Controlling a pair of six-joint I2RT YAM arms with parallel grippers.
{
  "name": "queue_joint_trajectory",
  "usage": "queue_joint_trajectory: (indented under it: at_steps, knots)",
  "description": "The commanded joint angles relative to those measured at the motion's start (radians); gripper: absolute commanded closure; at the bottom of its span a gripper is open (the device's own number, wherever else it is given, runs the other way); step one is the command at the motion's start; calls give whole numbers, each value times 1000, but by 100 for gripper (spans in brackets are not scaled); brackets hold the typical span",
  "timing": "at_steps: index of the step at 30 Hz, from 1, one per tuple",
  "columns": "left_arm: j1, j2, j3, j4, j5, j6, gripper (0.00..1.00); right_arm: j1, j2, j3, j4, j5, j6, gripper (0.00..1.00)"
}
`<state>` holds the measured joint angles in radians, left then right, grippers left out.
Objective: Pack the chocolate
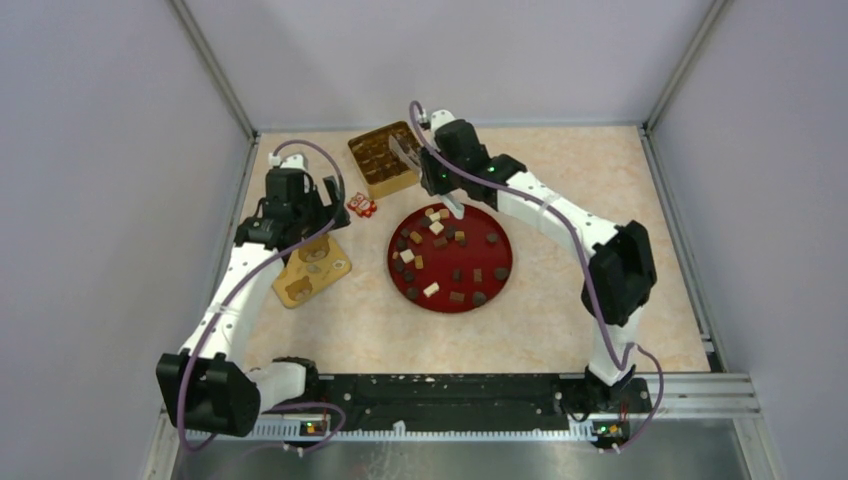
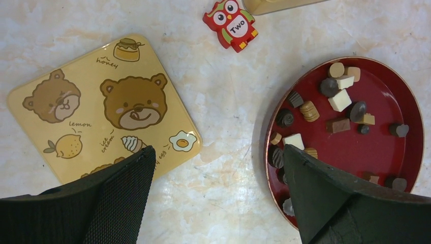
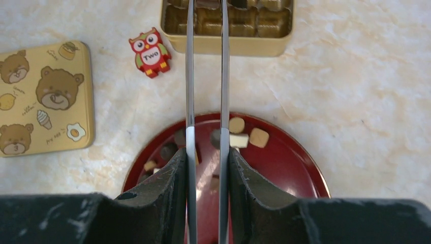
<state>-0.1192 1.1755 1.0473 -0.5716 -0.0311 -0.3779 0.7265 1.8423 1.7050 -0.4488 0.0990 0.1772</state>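
Observation:
Several chocolate pieces (image 1: 436, 228), dark lumps and tan or white cubes, lie on a round red plate (image 1: 505, 262). They also show in the left wrist view (image 2: 339, 100) and the right wrist view (image 3: 258, 137). My right gripper (image 1: 440, 182) (image 3: 206, 152) is shut on metal tongs (image 3: 189, 76), above the plate's far edge. The tongs (image 1: 405, 155) reach over the gold box (image 1: 383, 158); their tips are above it. My left gripper (image 1: 310, 215) (image 2: 218, 152) is open and empty above the table, between lid and plate (image 2: 386, 152).
The bear-printed tan lid (image 1: 312, 268) (image 2: 101, 109) lies flat left of the plate. A small red owl figure (image 1: 361, 205) (image 2: 230, 24) lies between the lid and the gold box (image 3: 226, 44), which holds brown pieces in compartments.

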Motion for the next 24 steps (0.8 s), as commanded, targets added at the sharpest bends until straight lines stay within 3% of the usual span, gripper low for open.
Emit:
queue_joint_trajectory:
  at_steps: [1,9,24]
  knots:
    - [0,-39,32,-5,-22,-15,1,23,89,150,89,-66,10,100]
    - [0,-45,23,-13,-43,-23,1,28,312,373,15,-86,18,100]
    - [0,-67,-1,-14,-52,-6,1,33,465,477,8,-132,56,100]
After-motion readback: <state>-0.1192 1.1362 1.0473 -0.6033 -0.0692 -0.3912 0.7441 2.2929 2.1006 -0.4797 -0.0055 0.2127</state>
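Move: The chocolate box is the goal: its middle lies about 16 cm ahead of the right hand, 9 cm to the left and roughly 20 cm below. The owl figure sits some 5 cm ahead and 15 cm left, and the red tray's middle is about 7 cm back and 5 cm right, both about 21 cm below. From the left hand, the box is about 23 cm ahead and 12 cm right. Keeping its grip on the tongs, with a brown chocolate still between their tips, the right hand carries them towards the box's left end. It first sweeps left and forward while sinking slightly, then mostly drops: some 8 cm left, 8 cm down and 4 to 5 cm forward in all. The wrist tips down a little and the fingers stay as they are. ##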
